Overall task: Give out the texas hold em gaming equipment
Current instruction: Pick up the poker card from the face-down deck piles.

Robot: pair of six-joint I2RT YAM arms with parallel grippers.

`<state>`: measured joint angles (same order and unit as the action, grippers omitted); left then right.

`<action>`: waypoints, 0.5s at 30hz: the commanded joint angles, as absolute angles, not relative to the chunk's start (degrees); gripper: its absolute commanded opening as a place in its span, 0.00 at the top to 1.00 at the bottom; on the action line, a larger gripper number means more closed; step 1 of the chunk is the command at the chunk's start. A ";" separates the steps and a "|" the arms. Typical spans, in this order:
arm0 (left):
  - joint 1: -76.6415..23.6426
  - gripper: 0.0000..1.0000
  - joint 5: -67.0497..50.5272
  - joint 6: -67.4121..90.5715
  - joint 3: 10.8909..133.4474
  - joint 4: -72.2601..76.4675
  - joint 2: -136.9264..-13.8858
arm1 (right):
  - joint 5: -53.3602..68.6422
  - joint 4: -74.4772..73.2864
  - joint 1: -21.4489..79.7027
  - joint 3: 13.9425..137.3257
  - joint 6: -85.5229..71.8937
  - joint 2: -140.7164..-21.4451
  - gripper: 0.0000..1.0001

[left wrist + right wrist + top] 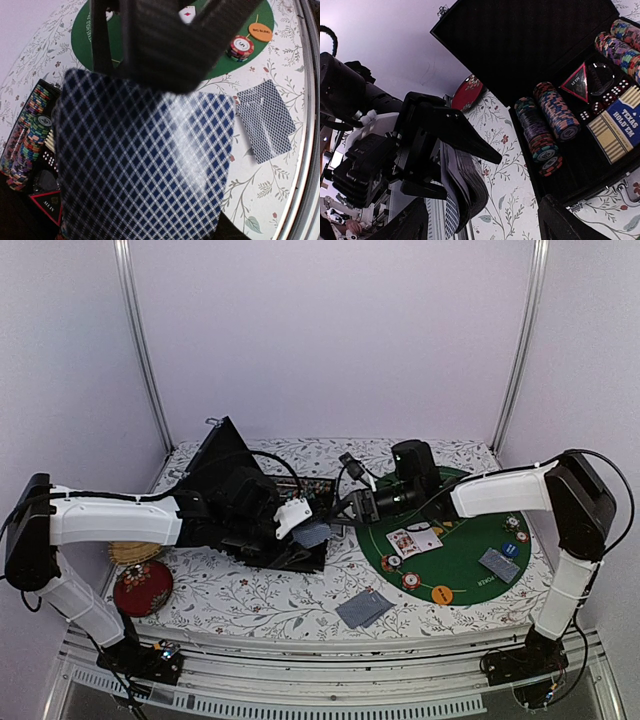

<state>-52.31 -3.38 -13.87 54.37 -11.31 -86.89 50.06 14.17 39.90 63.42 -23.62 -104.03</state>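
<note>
My left gripper (303, 527) is shut on a deck of blue-backed playing cards (314, 535), held above the front right corner of the open black case (235, 495). In the left wrist view the deck (145, 165) fills most of the frame under the gripper (160, 87). My right gripper (347, 506) is open and empty, just right of the deck, facing it; the right wrist view shows the gripper (482, 212) with the deck (465, 187) between it and the case. Rows of poker chips (545, 125) lie in the case. Chips (411, 580), an orange button (441, 593) and face-up cards (413, 540) lie on the green mat (455, 560).
Blue-backed cards (363, 609) lie on the floral cloth in front of the case; more (498, 563) lie on the mat's right, by a blue button (510, 548) and chips (518, 532). A red round object (142, 587) and a wicker disc (135, 552) sit at the left.
</note>
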 commanded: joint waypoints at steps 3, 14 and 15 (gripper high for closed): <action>-51.83 0.48 -3.53 -13.94 55.46 -9.78 -86.48 | 51.09 15.20 41.97 68.12 -25.93 -109.33 0.26; -51.78 0.49 -3.34 -14.03 54.93 -9.67 -86.42 | 45.26 5.61 41.95 68.91 -20.33 -106.56 0.60; -51.79 0.49 -3.36 -14.04 54.93 -9.62 -86.44 | 44.29 4.21 41.93 68.84 -19.19 -106.22 0.62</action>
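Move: The face-down deck is held in my left fingers, its middle about 1 cm ahead, 2 cm right and 2 cm below that hand's grip point. From my right hand, its middle lies roughly 5 cm left, 3 cm back and 4 cm below. The open chip case lies on the table some 12 cm left and 2 cm ahead of my right hand. Two loose face-down cards lie about 17 cm back and 5 cm right of it, on the table 17 cm or so below. I ease my right hand about 2 cm left to the free end of the deck, then sink about 2 cm while its fingers, pointing left, close from well open to under half. One finger comes across the patterned backs and seems to press on them. My left hand stays still and keeps its grip on the deck. ##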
